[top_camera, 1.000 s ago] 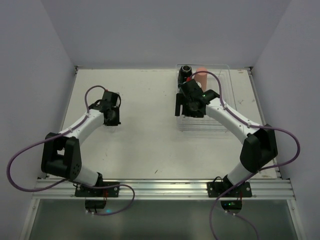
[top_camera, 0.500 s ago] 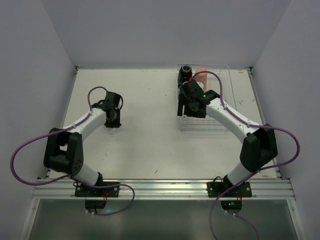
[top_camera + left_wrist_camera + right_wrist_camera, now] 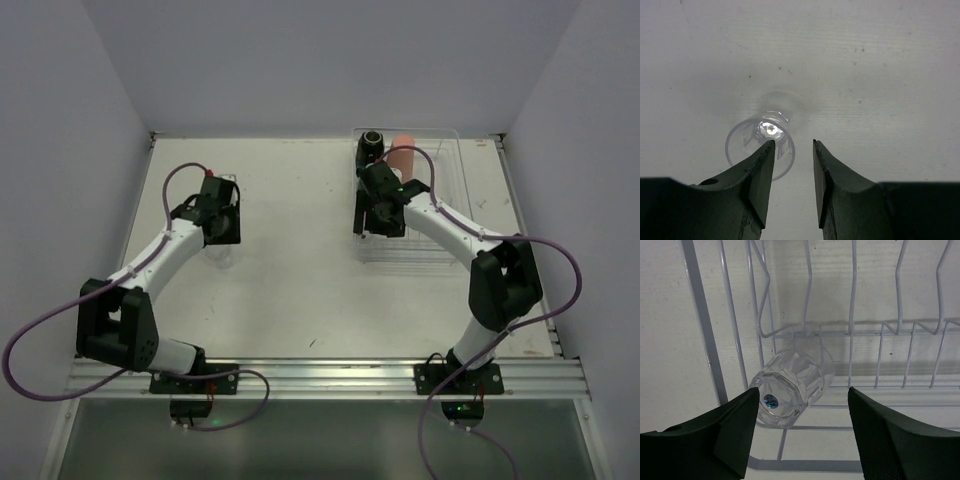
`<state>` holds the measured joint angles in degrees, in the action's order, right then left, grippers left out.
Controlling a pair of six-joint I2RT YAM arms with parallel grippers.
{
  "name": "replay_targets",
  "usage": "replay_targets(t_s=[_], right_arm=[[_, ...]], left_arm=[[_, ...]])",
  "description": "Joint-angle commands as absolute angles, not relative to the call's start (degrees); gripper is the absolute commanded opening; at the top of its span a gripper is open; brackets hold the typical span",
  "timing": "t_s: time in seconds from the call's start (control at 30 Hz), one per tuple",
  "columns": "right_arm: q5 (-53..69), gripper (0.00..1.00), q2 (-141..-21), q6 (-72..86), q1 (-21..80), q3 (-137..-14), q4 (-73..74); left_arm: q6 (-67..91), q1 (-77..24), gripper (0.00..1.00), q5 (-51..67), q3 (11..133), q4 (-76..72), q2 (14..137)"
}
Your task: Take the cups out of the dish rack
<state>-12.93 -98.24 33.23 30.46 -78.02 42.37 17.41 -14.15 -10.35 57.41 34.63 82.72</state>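
In the left wrist view a tiny clear cup (image 3: 760,147) stands upright on the white table. My left gripper (image 3: 794,142) hangs above it, open and empty, its left fingertip (image 3: 767,150) over the cup's rim. In the right wrist view the other clear cup (image 3: 790,387) lies tilted on the dish rack's wires (image 3: 705,325). My right gripper (image 3: 803,390) is wide open around it without touching. The top view shows the rack (image 3: 450,215) at the back right, with the black cup (image 3: 373,142) and the salmon-pink tumbler (image 3: 401,150) at its far end. The teal cup is out of view.
In the top view my left gripper (image 3: 222,235) is over the left half of the table and my right gripper (image 3: 368,220) is over the rack's left edge. Walls close the table on the left, back and right.
My left arm has risen and shifted slightly away from the near edge, above the standing clear cup. My right gripper has lowered a little, over the rack.
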Motion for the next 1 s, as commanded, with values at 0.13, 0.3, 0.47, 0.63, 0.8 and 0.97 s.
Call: replay_targets(t_s=[0.13, 0.3, 0.47, 0.63, 0.8, 0.97], right_arm=[[-10.55, 0.73, -100.55, 32.61, 30.41, -78.75, 39.03], [-10.46, 0.72, -99.5, 32.43, 30.41, -77.26, 37.1], [-11.16, 0.72, -97.39, 32.34, 30.41, -77.25, 37.97], [-13.88, 0.72, -97.56, 33.22, 30.41, -78.05, 41.3], [-16.96, 0.72, -96.77, 34.28, 30.41, -77.08, 42.62], [-18.46, 0.72, -95.01, 34.8, 30.41, -76.55, 43.86]], left_arm=[[19.16, -15.47, 0.42, -5.19, 63.72, 34.28, 72.87], [19.6, -15.73, 0.43, -3.08, 64.95, 34.1, 69.18], [19.6, -15.82, 0.44, -2.9, 64.52, 34.01, 69.17], [19.6, -16.08, 0.44, -2.37, 63.37, 33.31, 69.78], [19.34, -16.17, 0.44, -2.29, 62.84, 33.13, 69.96], [19.34, -16.35, 0.44, -1.94, 62.67, 32.96, 69.87]])
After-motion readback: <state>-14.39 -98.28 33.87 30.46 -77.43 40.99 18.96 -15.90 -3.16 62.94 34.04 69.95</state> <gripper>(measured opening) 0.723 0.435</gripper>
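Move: The clear cup just let go stands upright on the table below the left hand, its middle about 3 cm to that hand's left, 2 cm back and 8 cm down; the last clear cup, in the dish rack's near left corner, is some 29 cm to its right and 2 cm ahead. From the right hand that rack cup lies about 2 cm left, 1 cm ahead and 7 cm below, with the teal cup about 11 cm beyond it and the pink cup some 16 cm beyond it, 7 cm farther right. Already free of the cup it set down, the left hand goes quickly up and away from it, about 11 cm, while easing some 4 cm to the right and swinging its fingertips outward by nearly 20 degrees, then all but hovers with its fingers still part open. The right hand stays poised with open fingers over the last clear cup in the near left corner of the dish rack, shifting by no more than about a centimetre and not closing. ##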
